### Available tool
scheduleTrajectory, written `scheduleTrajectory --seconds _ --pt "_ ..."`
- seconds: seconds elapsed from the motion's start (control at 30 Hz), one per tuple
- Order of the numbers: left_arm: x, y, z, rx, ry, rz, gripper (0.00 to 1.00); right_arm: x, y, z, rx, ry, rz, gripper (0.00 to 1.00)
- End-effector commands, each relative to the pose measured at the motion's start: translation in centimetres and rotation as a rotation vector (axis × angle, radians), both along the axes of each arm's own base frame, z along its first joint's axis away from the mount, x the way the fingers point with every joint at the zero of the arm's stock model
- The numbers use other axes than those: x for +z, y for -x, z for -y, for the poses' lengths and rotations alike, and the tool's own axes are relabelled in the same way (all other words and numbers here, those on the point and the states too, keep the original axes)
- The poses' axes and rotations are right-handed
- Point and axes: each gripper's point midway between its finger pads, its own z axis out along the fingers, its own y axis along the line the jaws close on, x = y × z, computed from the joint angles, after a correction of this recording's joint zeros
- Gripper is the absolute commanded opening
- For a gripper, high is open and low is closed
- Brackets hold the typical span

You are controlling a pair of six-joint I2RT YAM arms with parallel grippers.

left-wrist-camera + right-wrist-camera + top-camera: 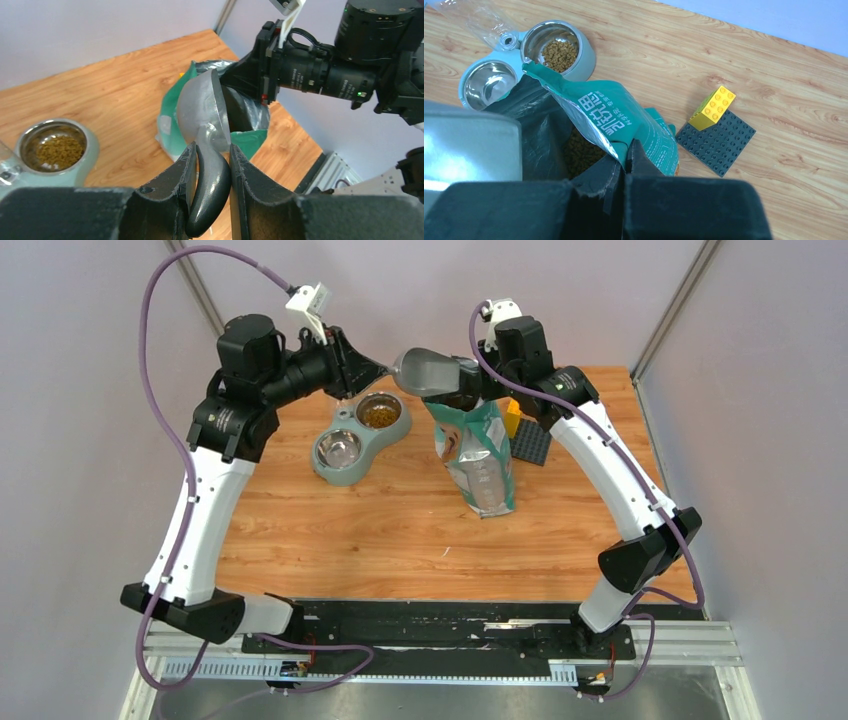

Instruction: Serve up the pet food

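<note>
Pet food (559, 52) fills the far cup of a pale green double bowl (345, 472); the near cup (338, 448) is bare steel. More pet food (581, 152) shows inside the open green-and-white bag (482, 460). My left gripper (212, 147) is shut on the dark handle of a grey scoop (432, 375), which hangs over the bag's mouth. Its hollow looks grey in the top view. My right gripper (626, 147) is shut on the bag's top edge, holding the mouth open. The scoop (469, 145) fills the left of the right wrist view.
A yellow brick (713, 107) sits on a dark grey studded plate (719, 145) just right of the bag. A crumpled clear plastic piece (479, 22) lies behind the double bowl. Walls close in on both sides and the back of the wooden table (400, 530).
</note>
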Motion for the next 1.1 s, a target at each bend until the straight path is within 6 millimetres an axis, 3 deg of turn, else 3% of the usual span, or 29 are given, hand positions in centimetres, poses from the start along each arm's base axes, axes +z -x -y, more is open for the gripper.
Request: scheduleTrajectory --seconds 0.0,0.27,0.47,0.73,0.9,1.07 --pt "1.1 0.4 1.3 -0.08 0.055 0.012 0.0 7.4 -0.3 -1.1 0.036 -0.133 0.215 0.0" --pt "-5.0 -3.1 2.0 -0.031 -0.041 -0.185 0.0 6.6 0.6 -3.1 0.138 -0.158 0.192 0.0" --pt "-8.4 -5.4 2.9 0.014 -0.077 -0.269 0.0 5.9 0.7 -4.7 0.167 -0.17 0.171 0.0" --pt "-13.3 -7.0 6.3 0.052 -0.141 -0.357 0.0 4.5 0.2 -5.1 0.156 -0.171 0.141 0.0" --pt "-15.0 -7.8 8.0 0.06 -0.163 -0.355 0.0 3.8 -0.1 -5.3 0.14 -0.181 0.119 0.0" --pt "-17.4 -8.6 8.7 0.076 -0.239 -0.366 0.0 3.1 -0.4 -5.3 0.124 -0.181 0.103 0.0"
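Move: The left gripper holds the scoop. The open mouth of the food bag lies about 15 cm to its right, 8 cm ahead and 16 cm below. The filled bowl is some 20 cm ahead and 3 cm to the left, and the yellow block about 19 cm ahead and 28 cm to the right, both roughly 42 cm lower. The right gripper already pinches the rim, with the mouth's middle about 5 cm to its left, level fore and aft, 3 cm below. Bring the left gripper down about 15 cm while easing it some 9 cm right and 6 or 7 cm forward, tipping the fingers down by about 20 degrees so the scoop's blade dips into the bag's mouth. Keep the scoop gripped. With the right gripper, stay shut on the rim and draw it a few centimetres left to meet the scoop. ##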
